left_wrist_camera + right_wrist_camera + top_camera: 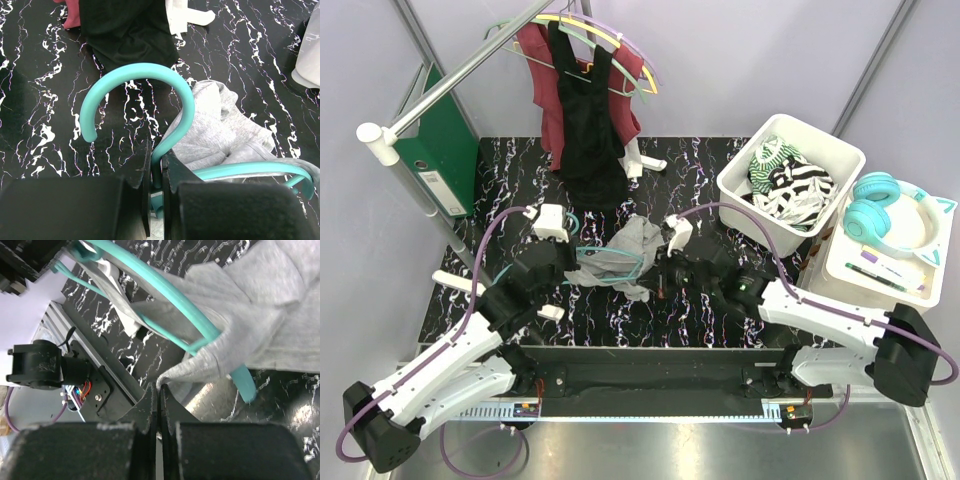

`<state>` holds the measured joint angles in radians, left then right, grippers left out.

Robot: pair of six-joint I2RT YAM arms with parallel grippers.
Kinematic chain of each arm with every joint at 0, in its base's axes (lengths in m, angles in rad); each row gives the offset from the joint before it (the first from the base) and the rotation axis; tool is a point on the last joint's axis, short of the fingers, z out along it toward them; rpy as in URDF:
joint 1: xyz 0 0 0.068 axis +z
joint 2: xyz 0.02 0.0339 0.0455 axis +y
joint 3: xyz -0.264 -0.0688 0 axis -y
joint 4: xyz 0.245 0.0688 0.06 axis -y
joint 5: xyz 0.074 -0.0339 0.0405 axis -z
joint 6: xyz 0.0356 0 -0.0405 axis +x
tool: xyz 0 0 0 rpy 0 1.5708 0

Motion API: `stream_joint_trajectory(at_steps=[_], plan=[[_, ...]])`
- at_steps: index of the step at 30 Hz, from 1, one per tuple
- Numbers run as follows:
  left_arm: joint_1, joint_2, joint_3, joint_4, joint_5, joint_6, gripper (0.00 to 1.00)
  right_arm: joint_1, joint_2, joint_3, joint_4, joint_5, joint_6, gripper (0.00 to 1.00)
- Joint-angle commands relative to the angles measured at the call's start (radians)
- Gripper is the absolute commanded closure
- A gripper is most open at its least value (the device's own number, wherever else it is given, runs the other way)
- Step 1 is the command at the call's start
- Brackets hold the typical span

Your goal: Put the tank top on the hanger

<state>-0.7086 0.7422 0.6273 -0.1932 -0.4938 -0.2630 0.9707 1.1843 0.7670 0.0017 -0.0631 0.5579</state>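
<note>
The light grey tank top (632,243) lies bunched on the black marbled table, draped partly over the teal hanger (607,269). My left gripper (157,162) is shut on the hanger's neck just below its curved hook (145,72), with the tank top (220,132) to the right of the hook. My right gripper (160,388) is shut on a pinched edge of the tank top (265,315), right beside one end of a hanger arm (192,315) that runs under the cloth. Seen from the top camera, the left gripper (571,262) and the right gripper (664,270) flank the garment.
A rail at the back carries a black top (586,110) and a maroon top (552,110) on yellow and purple hangers. A white bin (740,185) of striped cloth stands at the right, with teal headphones (885,212) beyond it. A green binder (448,140) leans at the back left.
</note>
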Motion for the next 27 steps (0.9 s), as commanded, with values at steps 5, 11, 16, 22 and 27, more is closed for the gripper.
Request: stream_joint_trajectory(at_steps=[5, 11, 16, 22, 27], plan=[[0.003, 0.003, 0.003, 0.067, 0.044, -0.016, 1.00, 0.010, 0.103, 0.173, -0.048, 0.026, -0.133, 1.00], [0.001, -0.024, -0.011, 0.070, 0.121, -0.001, 1.00, 0.011, 0.149, 0.279, -0.097, 0.055, -0.210, 1.00], [0.003, -0.033, -0.026, 0.113, 0.237, 0.028, 1.00, 0.010, 0.179, 0.359, -0.117, -0.029, -0.236, 1.00], [0.001, 0.000, -0.011, 0.127, 0.317, 0.057, 1.00, 0.010, 0.187, 0.393, -0.167, -0.069, -0.271, 0.97], [0.003, -0.004, -0.011, 0.141, 0.301, 0.053, 1.00, 0.010, 0.155, 0.393, -0.219, -0.066, -0.294, 0.33]])
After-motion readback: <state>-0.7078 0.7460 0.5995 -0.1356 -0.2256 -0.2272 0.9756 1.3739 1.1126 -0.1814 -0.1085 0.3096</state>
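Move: The right hand, pinching the tank top's loose strap, has the hanger's free end about 4 cm ahead, 2 cm left and slightly below. The tank top's body lies roughly 8 cm ahead, 3 cm left and 9 cm below it; the black garment's hem is some 18 cm ahead and 10 cm left, around 8 cm lower. From the left hand, still gripping the hook, that end is about 14 cm right, nearly level fore and aft, and 4 cm lower. Right draws the strap some 6 cm up-left along the hanger, then opens; left shifts the hanger rightward, turning clockwise. ##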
